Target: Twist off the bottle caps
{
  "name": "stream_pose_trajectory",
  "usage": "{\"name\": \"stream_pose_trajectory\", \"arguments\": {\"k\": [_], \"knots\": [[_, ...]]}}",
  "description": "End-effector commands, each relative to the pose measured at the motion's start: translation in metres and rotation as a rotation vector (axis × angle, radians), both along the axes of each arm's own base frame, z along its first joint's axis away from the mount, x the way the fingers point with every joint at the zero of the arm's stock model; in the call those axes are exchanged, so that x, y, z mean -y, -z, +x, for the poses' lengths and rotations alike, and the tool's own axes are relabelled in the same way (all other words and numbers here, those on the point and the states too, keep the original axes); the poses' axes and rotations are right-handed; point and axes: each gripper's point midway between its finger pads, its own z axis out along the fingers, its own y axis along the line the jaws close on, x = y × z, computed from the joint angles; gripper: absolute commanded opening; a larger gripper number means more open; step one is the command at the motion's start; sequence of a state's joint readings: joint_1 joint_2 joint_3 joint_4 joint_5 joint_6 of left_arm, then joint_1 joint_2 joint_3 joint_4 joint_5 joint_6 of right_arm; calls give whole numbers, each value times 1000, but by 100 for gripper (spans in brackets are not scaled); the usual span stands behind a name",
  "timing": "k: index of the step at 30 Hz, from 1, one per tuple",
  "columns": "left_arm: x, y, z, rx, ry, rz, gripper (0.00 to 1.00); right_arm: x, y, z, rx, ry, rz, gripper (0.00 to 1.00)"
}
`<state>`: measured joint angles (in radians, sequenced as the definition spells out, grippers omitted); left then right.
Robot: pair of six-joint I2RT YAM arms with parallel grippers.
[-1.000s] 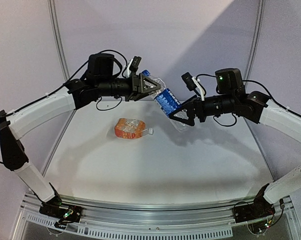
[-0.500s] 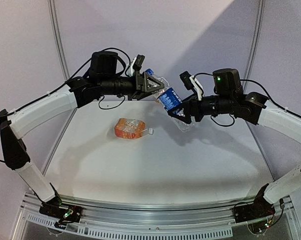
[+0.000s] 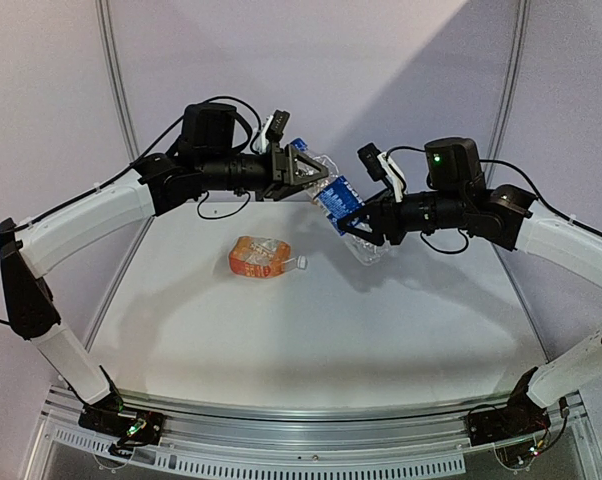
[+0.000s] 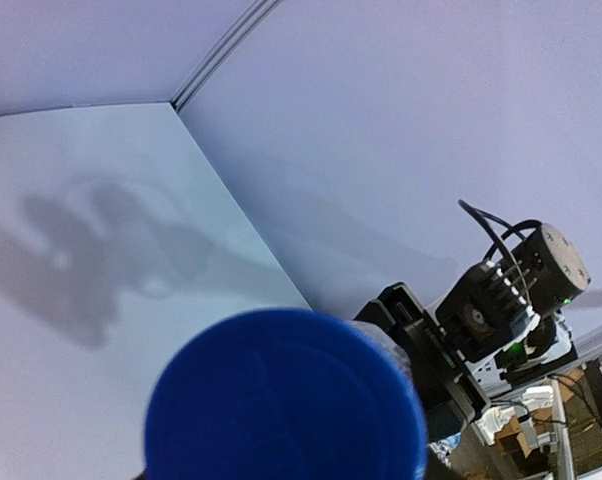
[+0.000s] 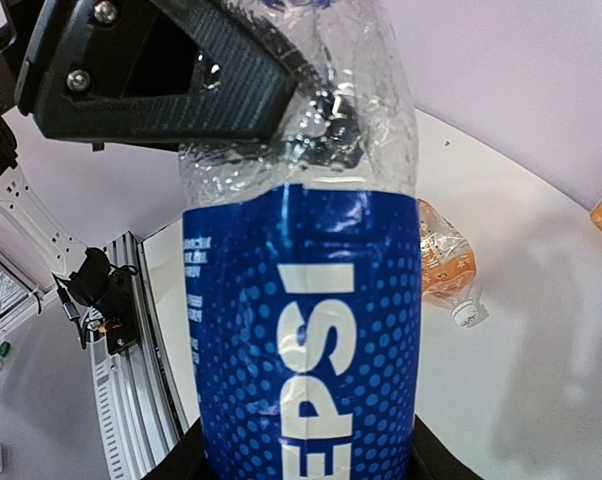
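A slim clear water bottle [image 3: 339, 198] with a blue label [image 5: 301, 330] hangs tilted above the table between both arms. My left gripper [image 3: 303, 168] is opening at its upper end, by the dark blue cap [image 4: 281, 400], which fills the bottom of the left wrist view. Lower down, my right gripper [image 3: 359, 225] is shut on the bottle's body, a finger pressed to each side of the label [image 5: 306, 462]. The wider orange bottle [image 3: 259, 256] lies flat on the table, its white cap [image 3: 301, 262] pointing right, apart from both grippers.
The white table [image 3: 311, 330] is enclosed by pale walls [image 3: 381, 60] at the back and sides. A metal rail [image 3: 311, 445] with both arm bases runs along the near edge. The orange bottle [image 5: 443, 255] lies below and left of the held one.
My right gripper was open around the lower part of the bottle, then shut on its body. The left gripper began to open and barely shifted.
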<state>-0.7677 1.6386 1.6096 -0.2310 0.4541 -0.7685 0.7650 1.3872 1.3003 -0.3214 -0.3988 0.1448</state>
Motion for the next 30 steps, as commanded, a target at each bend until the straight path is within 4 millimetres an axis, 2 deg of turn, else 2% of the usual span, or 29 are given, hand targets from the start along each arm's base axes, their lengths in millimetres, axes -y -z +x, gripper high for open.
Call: {"name": "stream_pose_trajectory", "arguments": {"k": [1, 3, 4, 5, 13, 19, 22, 24, 26, 28, 30], "knots": [[4, 7, -3, -14, 9, 13, 62, 1, 0, -1, 2, 7, 20, 37], [2, 6, -4, -3, 4, 5, 81, 1, -1, -1, 4, 10, 30, 36], [1, 6, -5, 0, 5, 3, 93, 2, 0, -2, -2, 13, 35, 36], [0, 5, -6, 4, 4, 0, 99, 2, -3, -3, 2, 17, 49, 36], [-23, -3, -14, 68, -44, 11, 99, 11, -8, -1, -5, 88, 124, 35], [-55, -24, -19, 156, -138, 11, 99, 22, -10, 2, 4, 153, 149, 33], [-78, -34, -11, 175, -254, 10, 99, 26, -10, 3, 13, 178, 178, 32], [-94, -38, -7, 182, -315, -37, 99, 29, -15, 3, 7, 198, 226, 26], [-99, -51, -9, 231, -317, -95, 99, 31, -21, 3, -6, 211, 275, 24], [-99, -62, -9, 269, -304, -90, 99, 28, -23, -1, -31, 195, 294, 21], [-92, -63, -9, 266, -259, -61, 99, 30, -20, 2, -61, 220, 291, 8]]}}
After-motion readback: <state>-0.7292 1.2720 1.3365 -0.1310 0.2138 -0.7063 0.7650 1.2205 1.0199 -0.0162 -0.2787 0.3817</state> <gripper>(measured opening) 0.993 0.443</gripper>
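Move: Both my hands hold the Pepsi bottle in the air. Its middle is about 5 cm right, 2 back and 3 below my left hand at the neck; the blue cap is 2 cm left, 2 ahead and 4 above. From my right hand, lower on the body, that middle is some 3 cm left, 2 ahead and 2 above. The orange-labelled bottle lies on the table, about 14 cm ahead and 12 left of my left hand, 34 below. I open my left hand wide and let go of the bottle's neck, dipping slightly, then draw away about 10 cm to the left and 5 cm up, a little back, turning counter-clockwise and tipping the fingers upward. My right hand keeps its grip on the bottle, easing nearly 3 cm right as it turns some 10 degrees clockwise and rolls its left side up. ##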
